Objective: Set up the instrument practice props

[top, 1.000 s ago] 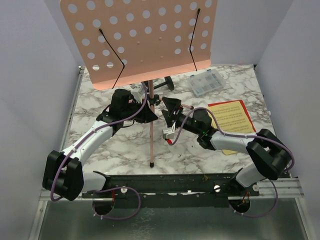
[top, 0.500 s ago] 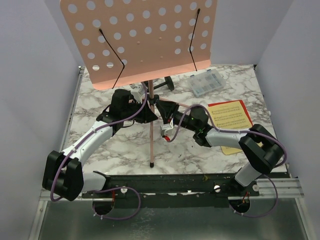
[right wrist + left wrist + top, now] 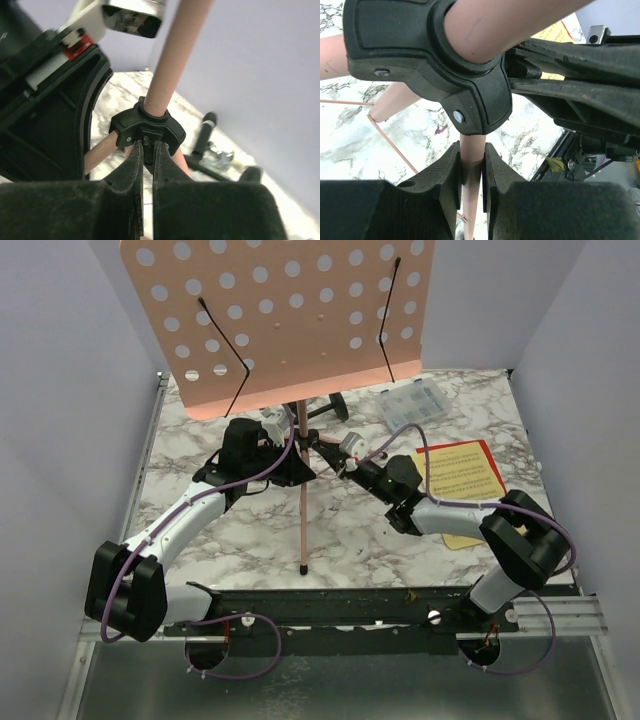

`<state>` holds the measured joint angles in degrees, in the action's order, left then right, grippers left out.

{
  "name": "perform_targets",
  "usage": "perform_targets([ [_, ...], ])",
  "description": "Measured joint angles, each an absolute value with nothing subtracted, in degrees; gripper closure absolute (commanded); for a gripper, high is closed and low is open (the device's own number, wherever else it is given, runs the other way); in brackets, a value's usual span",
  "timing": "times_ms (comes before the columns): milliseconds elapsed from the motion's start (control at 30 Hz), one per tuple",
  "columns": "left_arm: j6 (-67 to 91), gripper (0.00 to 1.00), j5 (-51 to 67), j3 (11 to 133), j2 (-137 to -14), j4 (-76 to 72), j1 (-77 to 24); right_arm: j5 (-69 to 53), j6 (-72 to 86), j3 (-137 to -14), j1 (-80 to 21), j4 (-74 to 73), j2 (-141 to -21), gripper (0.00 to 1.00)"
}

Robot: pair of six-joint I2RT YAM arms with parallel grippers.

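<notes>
The pink perforated music stand point(image 3: 280, 320) stands on thin tripod legs; its pole point(image 3: 302, 500) runs down through a black hub point(image 3: 445, 65). My left gripper point(image 3: 292, 462) is shut on a pink leg point(image 3: 471, 165) just below that hub. My right gripper point(image 3: 325, 448) is shut, with its tips point(image 3: 148, 145) pressed against the hub point(image 3: 147, 129); I cannot tell whether they pinch a thin tab there. The yellow and red sheet-music pages point(image 3: 460, 478) lie flat at the right. A black bar with thick round ends lies behind the stand, and is seen again in the right wrist view.
A clear plastic compartment box point(image 3: 412, 405) sits at the back right on the marble table point(image 3: 240, 540). One tripod foot point(image 3: 303, 567) rests near the front edge. Grey walls close in both sides and the back. Both arms crowd the stand's pole.
My right gripper has turned beside the hub and gone from open to shut. The left gripper and the stand have not moved.
</notes>
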<state>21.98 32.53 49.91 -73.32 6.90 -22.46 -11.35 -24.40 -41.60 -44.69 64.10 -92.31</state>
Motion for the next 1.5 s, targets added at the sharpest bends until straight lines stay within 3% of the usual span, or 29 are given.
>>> perform_targets([
  [233, 22.0, 1.00, 33.4, 49.9, -73.3, 6.5, -22.6, -5.1, 11.7, -42.7, -44.4, 55.8, -88.6, 0.99],
  [467, 21.9, 1.00, 33.5, 49.9, -73.3, 7.0, -21.8, -2.1, 63.0, -52.2, -42.6, 29.3, -87.1, 0.99],
  [567, 21.9, 1.00, 33.5, 49.9, -73.3, 7.1, -21.7, -2.4, 82.1, -51.9, -42.2, 26.8, -87.4, 0.98],
  [667, 21.9, 1.00, 33.4, 49.9, -73.3, 7.1, -21.7, -2.6, 94.9, -51.3, -42.1, 26.0, -87.5, 0.80],
  [767, 21.9, 1.00, 33.4, 49.9, -73.3, 7.1, -21.7, -2.1, 100.4, -51.3, -42.3, 24.8, -87.5, 0.47],
  [867, 21.9, 1.00, 33.4, 49.9, -73.3, 7.1, -21.7, -1.6, 103.4, -51.3, -43.3, 22.9, -85.6, 0.32],
  [1000, 21.9, 1.00, 33.4, 49.9, -73.3, 7.1, -21.7, 0.8, 103.3, -51.3, -44.2, 21.2, -81.6, 0.19],
  [1133, 21.8, 1.00, 33.4, 49.9, -73.3, 7.1, -21.7, 7.6, 93.4, -51.3, -44.2, 18.0, -77.5, 0.03],
  [1233, 21.8, 1.00, 33.4, 49.9, -73.3, 7.1, -21.7, 18.2, 80.1, -51.0, -44.2, 14.4, -74.9, 0.00],
  [1367, 21.8, 1.00, 33.4, 49.9, -73.3, 7.1, -21.7, 35.9, 47.3, -44.1, -44.2, 21.8, -72.4, 0.00],
  [1500, 21.9, 1.00, 33.4, 49.9, -73.3, 7.1, -21.7, 47.7, 3.2, -29.0, -43.4, 51.8, -77.1, 0.00],
])
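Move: The right fingers are already shut on the clamp knob, practically at the hand point. The tripod hub sits about 3 cm to its left and 2 cm ahead; the right-hand leg's foot is some 20 cm right, 13 ahead and 24 below. The music sheets lie roughly 40 cm right, about 2 ahead, 24 below. From the left hand, which grips the pole, the knob is about 4 cm ahead, 3 right and 6 above. Rolling clockwise as seen from behind the hand, the right wrist twists the pinched knob some 125 degrees almost on the spot. The fingers then open wide and let go, the hand backs up and clear, then sweeps right about 20 cm, sinking and swinging its fingers round to forward while the roll unwinds. The left hand keeps its hold on the pole below the hub. ##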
